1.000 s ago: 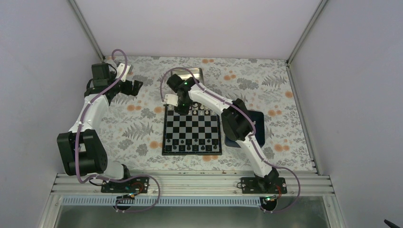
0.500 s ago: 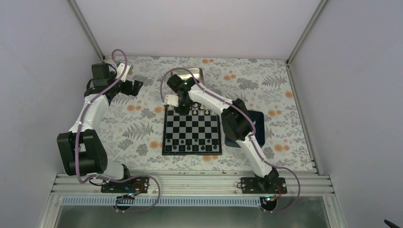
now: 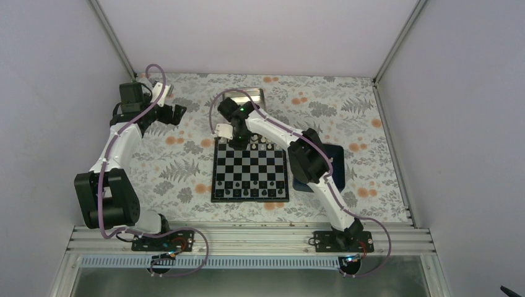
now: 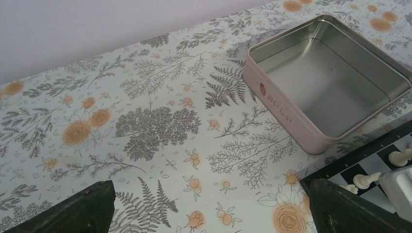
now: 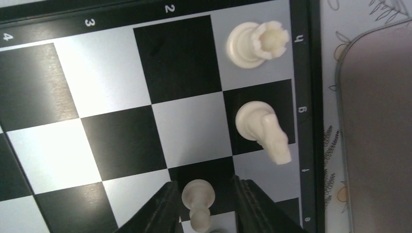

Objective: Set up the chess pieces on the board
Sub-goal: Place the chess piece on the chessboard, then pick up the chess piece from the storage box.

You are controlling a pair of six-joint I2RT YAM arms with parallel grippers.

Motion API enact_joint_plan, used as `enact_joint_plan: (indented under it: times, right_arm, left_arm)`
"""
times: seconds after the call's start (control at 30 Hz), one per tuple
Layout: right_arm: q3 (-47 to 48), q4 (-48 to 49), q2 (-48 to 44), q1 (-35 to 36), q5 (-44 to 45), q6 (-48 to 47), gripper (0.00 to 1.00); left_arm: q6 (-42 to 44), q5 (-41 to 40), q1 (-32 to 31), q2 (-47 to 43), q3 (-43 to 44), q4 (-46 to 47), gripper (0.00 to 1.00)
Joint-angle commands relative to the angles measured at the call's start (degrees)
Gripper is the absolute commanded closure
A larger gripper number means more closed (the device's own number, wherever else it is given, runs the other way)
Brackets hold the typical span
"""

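Note:
The board (image 3: 250, 170) lies mid-table with white chess pieces (image 3: 263, 146) along its far row. My right gripper (image 3: 237, 141) hangs over the board's far left corner. In the right wrist view its fingers (image 5: 160, 208) stand on either side of a white pawn (image 5: 197, 195), and a sliver of black square shows beside the pawn, so the gripper is open. A white rook (image 5: 255, 43) and a white knight (image 5: 265, 128) stand near the board's edge (image 5: 303, 73). My left gripper (image 3: 179, 113) (image 4: 209, 204) hovers wide open and empty over the tablecloth, left of the board.
A shiny metal tin (image 3: 247, 98) (image 4: 282, 116) sits open just beyond the board. Dark pieces (image 3: 251, 193) line the board's near row. A dark blue tray (image 3: 339, 162) lies right of the board, mostly under the right arm. Walls close in the table on three sides.
The right gripper's jaws have parted around the pawn; the arm has barely moved. The left arm is still.

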Motion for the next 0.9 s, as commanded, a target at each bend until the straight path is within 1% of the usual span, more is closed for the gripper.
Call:
enact_joint_plan:
  times: [0.0, 0.17, 0.3, 0.43, 0.5, 0.6, 0.73, 0.87]
  right_arm:
    - [-0.5, 2.4, -4.2, 0.2, 1.8, 0.7, 0.66]
    - [-2.2, 0.8, -13.0, -0.1, 2.5, 1.1, 0.63]
    - [-11.6, 0.8, -23.5, -2.7, 4.3, 1.8, 0.58]
    - [-23.3, 0.6, -33.4, -10.7, 3.7, 2.9, 0.53]
    - [-31.3, 2.0, -38.6, -16.4, 2.1, 2.4, 0.5]
    - [-40.9, 4.7, -45.6, -22.0, 1.1, 1.5, 0.47]
    - [-50.9, 7.3, -49.9, -26.8, 0.4, 0.7, 0.44]
    - [-57.5, 10.9, -50.4, -30.4, 1.4, 0.4, 0.44]
  left_arm:
    - [0.1, 1.2, 0.5, -0.2, -0.1, -0.4, 0.01]
    - [0.1, 1.1, 0.5, -0.3, -0.2, -0.4, 0.01]
    - [0.1, 1.0, 0.5, -0.4, -0.1, -0.4, 0.01]
    - [0.1, 1.0, 0.5, -0.5, 0.0, -0.4, 0.01]
    - [0.1, 0.9, 0.5, -0.5, -0.1, -0.4, 0.0]
    - [0.0, 1.1, 0.5, -0.3, -0.1, -0.3, 0.0]
    - [0.0, 1.0, 0.5, 0.0, 0.0, -0.3, 0.0]
    - [-0.2, 1.2, 0.5, 0.0, 0.1, -0.4, 0.0]
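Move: The next white pawn lies in the blue box, about 29 cm to my right hand's right, 6 cm back and 3 cm lower. A bigger white piece is 4 cm farther out and 2 cm right of that pawn; another small one lies 2 cm out and 5 cm right of it. Between my right fingers stands the pawn already set down. From my left hand the boxed pawn is some 49 cm right, 14 cm back and 19 cm down. I lift my right hand about 15 cm clear of the pawn standing between its fingers, then sweep some 28 cm right, off the board and over the blue box. Over the last part of the sweep I sink about 8 cm and draw back a little towards the boxed pawn, turning the hand roughly 30 degrees clockwise while the fingers spread wider; they touch nothing in the box yet. ##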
